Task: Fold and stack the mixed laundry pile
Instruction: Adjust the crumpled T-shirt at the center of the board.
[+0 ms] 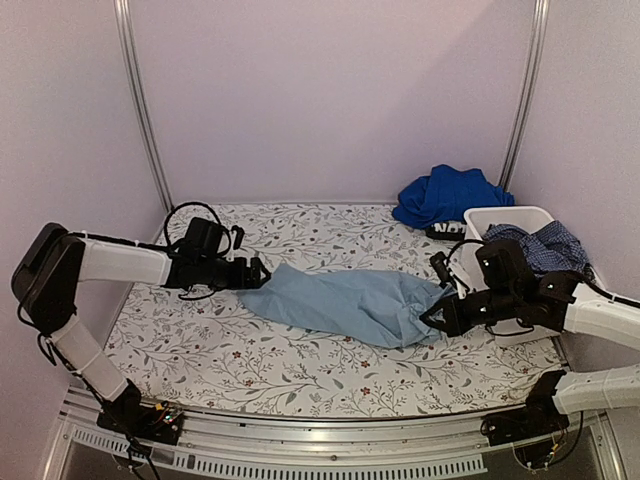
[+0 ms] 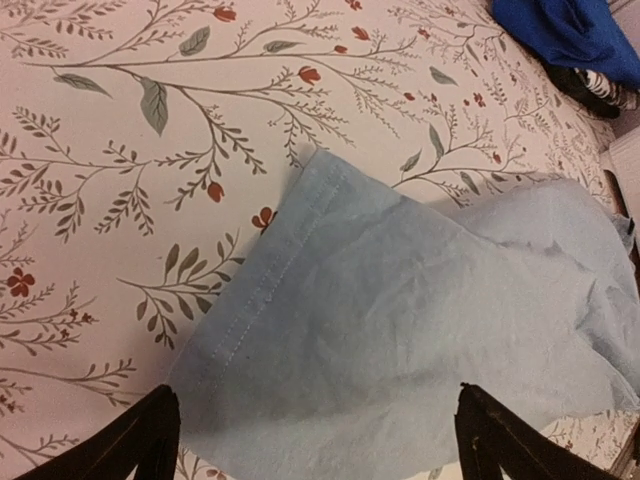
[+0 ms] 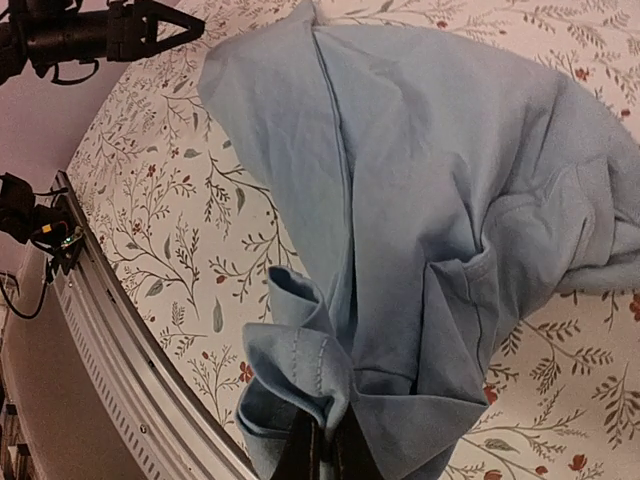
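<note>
The large pale blue garment (image 1: 345, 300) lies stretched across the middle of the flowered table cover. My left gripper (image 1: 262, 272) stands open at its left end; in the left wrist view the hemmed corner (image 2: 260, 330) lies between the two wide-apart fingertips (image 2: 150, 440). My right gripper (image 3: 325, 455) is shut on a bunched fold at the garment's right end (image 1: 425, 310). A royal blue garment (image 1: 448, 195) is heaped at the back right. A dark blue small-check garment (image 1: 545, 245) hangs over the white tub. A black-and-white cloth (image 2: 605, 92) peeks out beside the royal blue one (image 2: 570, 30).
The white plastic tub (image 1: 505, 215) stands at the right edge, close behind the right arm. The table's metal front rail (image 3: 120, 340) runs along the table's near edge. Two upright frame posts (image 1: 140, 100) stand at the back corners.
</note>
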Robot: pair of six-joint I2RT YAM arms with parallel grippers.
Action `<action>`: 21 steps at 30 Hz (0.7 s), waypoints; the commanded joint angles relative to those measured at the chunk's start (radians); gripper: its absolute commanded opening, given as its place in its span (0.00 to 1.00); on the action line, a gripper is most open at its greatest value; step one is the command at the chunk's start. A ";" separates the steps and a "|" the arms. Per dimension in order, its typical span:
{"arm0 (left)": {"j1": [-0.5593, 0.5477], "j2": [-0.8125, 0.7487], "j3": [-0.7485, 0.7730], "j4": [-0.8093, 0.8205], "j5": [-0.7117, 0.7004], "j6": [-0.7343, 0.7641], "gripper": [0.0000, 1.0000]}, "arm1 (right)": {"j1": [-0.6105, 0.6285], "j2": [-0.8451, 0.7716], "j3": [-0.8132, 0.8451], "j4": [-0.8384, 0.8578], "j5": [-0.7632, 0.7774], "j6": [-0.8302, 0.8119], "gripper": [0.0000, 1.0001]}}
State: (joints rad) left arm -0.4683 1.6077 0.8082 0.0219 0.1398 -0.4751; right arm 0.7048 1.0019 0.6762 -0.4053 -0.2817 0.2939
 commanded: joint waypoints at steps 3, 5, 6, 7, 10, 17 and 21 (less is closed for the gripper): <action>-0.053 0.122 0.147 -0.060 0.006 0.105 0.94 | -0.002 -0.074 -0.127 0.010 0.001 0.190 0.00; -0.055 0.173 0.203 -0.094 -0.013 0.125 0.94 | -0.002 -0.055 -0.145 0.008 0.019 0.208 0.00; -0.055 0.208 0.238 -0.116 -0.015 0.134 0.94 | -0.002 -0.045 -0.150 0.008 0.027 0.222 0.00; -0.057 0.242 0.271 -0.143 -0.018 0.140 0.92 | -0.002 -0.033 -0.151 0.007 0.037 0.228 0.00; -0.071 0.310 0.319 -0.207 -0.014 0.156 0.83 | -0.004 -0.016 -0.137 0.006 0.080 0.246 0.00; -0.083 0.277 0.240 -0.233 0.032 0.158 0.57 | -0.024 0.036 -0.098 0.010 0.128 0.223 0.00; -0.086 0.237 0.188 -0.240 0.001 0.143 0.27 | -0.053 0.080 -0.099 0.064 0.125 0.211 0.00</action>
State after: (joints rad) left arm -0.5373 1.8915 1.0504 -0.1513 0.1490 -0.3264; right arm 0.6819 1.0500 0.5510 -0.4000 -0.1825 0.5156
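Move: The T-shirt's left end, which the open left hand goes for, lies about 4 cm to its right, 1 cm ahead and 6 cm below; the shirt's body lies about 18 cm to that hand's right and 3 cm nearer. The right hand already holds the other end, with its spot on the board 14 cm below and about 3 cm right. From the right hand, the basket is some 15 cm ahead and 21 cm right, the blue cloth 35 cm ahead and 10 cm right. The left hand reaches right and forward about 5 cm each way over the T-shirt's left end, then sinks onto it while drawing back some 3 cm, its fingers closing more than halfway from wide open and gathering the cloth between them. Meanwhile the right hand keeps its shut grip on the other end and lowers it about 7 cm towards the board, drifting 3 cm right, dipping back and coming forward again as its fingers tip more steeply down and it turns some 15 degrees clockwise. ##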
